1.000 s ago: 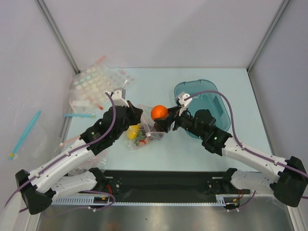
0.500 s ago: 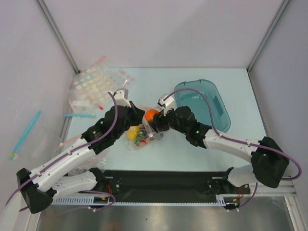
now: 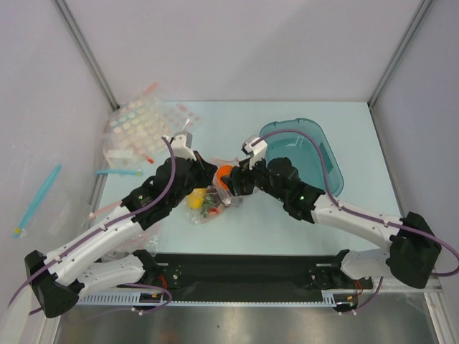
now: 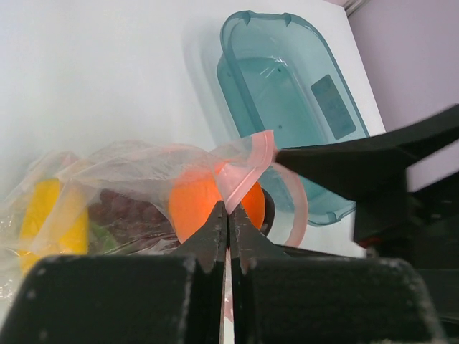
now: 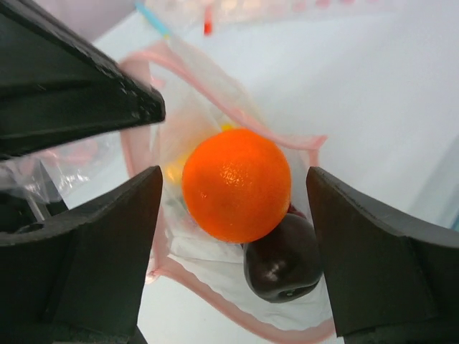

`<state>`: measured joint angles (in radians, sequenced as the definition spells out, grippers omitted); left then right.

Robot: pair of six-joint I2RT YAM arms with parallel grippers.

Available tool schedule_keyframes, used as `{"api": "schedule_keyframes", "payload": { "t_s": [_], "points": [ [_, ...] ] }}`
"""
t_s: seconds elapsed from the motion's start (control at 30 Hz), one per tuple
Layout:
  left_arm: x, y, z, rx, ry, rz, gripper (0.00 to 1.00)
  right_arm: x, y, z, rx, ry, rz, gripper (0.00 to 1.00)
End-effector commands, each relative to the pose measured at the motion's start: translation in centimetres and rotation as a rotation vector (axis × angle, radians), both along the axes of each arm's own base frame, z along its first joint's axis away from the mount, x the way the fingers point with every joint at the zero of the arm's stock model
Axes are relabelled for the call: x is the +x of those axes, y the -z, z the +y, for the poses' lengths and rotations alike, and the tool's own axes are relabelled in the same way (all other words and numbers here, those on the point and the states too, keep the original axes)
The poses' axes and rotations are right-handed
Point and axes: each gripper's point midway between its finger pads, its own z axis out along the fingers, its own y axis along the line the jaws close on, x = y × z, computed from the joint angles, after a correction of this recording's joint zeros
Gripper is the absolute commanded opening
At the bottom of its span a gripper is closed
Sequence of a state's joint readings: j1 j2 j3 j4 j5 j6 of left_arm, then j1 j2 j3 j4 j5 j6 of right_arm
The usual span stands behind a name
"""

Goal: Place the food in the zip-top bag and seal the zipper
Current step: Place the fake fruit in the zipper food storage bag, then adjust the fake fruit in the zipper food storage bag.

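Observation:
The zip-top bag [image 3: 210,208] lies at the table's middle, holding a yellow piece [image 3: 194,198], grapes and a small red-and-green bunch. My left gripper [image 4: 228,215] is shut on the bag's pinkish zipper [image 4: 247,165] and holds the mouth up. The orange [image 5: 237,184] sits in the bag's mouth on a near-black plum [image 5: 283,265]. My right gripper [image 5: 237,215] stands open around the orange, with a gap at each finger. From above, the orange [image 3: 224,174] shows between the left gripper [image 3: 208,172] and the right gripper [image 3: 232,183].
The teal tray [image 3: 326,172] stands just right of the bag, behind my right arm. Dotted clear bags [image 3: 143,125] and a blue-strip bag [image 3: 118,172] lie at the back left. Another clear bag's blue strip shows against the left wall.
My right arm carried the orange left and down to the bag's mouth, and its jaws have widened off it. My left gripper has kept its hold on the zipper.

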<state>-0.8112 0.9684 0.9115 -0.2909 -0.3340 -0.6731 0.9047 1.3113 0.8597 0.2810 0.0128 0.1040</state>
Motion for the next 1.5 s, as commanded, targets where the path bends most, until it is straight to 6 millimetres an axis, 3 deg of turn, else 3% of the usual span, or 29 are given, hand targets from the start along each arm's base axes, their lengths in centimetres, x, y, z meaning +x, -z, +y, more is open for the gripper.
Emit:
{"api": "schedule_keyframes", "payload": {
  "t_s": [0.0, 0.23, 0.47, 0.53, 0.73, 1.07, 1.27, 1.4, 1.47],
  "points": [
    [0.5, -2.3, 0.6, -0.042, -0.039, -0.054, 0.0, 0.0, -4.3, -2.0, 0.085, 0.092, -0.035, 0.84],
    [0.7, -2.4, 2.1, -0.032, -0.113, -0.056, 0.0, 0.5, -5.7, -5.4, 0.08, 0.255, 0.046, 0.76],
    [0.9, -2.3, 2.9, -0.02, -0.159, -0.051, 0.0, 1.0, -4.7, -8.0, 0.013, 0.367, 0.12, 0.7],
    [0.9, -2.2, 3.1, -0.015, -0.169, -0.05, 0.0, 0.9, -4.7, -8.1, 0.001, 0.369, 0.137, 0.67],
    [0.9, -2.4, 3.6, -0.017, -0.189, -0.057, 0.0, 0.1, -0.7, -8.3, -0.101, 0.359, 0.224, 0.65],
    [0.8, -2.7, 3.8, -0.019, -0.189, -0.061, 0.0, -0.1, 2.3, -7.1, -0.142, 0.314, 0.301, 0.6],
    [0.8, -2.7, 3.6, -0.019, -0.18, -0.063, 0.0, -0.1, 4.2, -5.8, -0.147, 0.261, 0.368, 0.45],
    [0.6, -2.9, 3.6, -0.023, -0.176, -0.065, 0.0, -0.7, 3.2, -4.9, -0.101, 0.201, 0.364, 0.0],
    [0.6, -3.0, 3.6, -0.024, -0.174, -0.061, 0.0, -0.6, 1.9, -5.0, -0.069, 0.194, 0.326, 0.0]
  ]
}}
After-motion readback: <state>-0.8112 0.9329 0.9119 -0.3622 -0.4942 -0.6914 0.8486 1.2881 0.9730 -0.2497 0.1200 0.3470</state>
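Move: The bag's rim on its right side, beside the dark fruit, lies about 6 cm to the right of the open right hand, 1 cm back and 5 cm below. The orange, already free, is some 4 cm beneath that hand, 2 cm ahead and 2 cm left; the dark fruit is 3 cm right, 1 cm back and 7 cm down. The bin is about 20 cm right and 6 cm ahead, 9 cm lower. From the left hand that rim spot is 11 cm right, 5 cm back, 4 cm down. The right hand ends pinching the bag's rim beside the dark fruit: it lifts about 4 cm clear of the orange while swinging 8 cm right and turning clockwise, then sinks some 9 cm with the fingers tipping down, easing a little left, and shuts on the film at the end. The left hand keeps its pinch and draws its stretch of rim about 3 cm left, turning slightly counter-clockwise. ##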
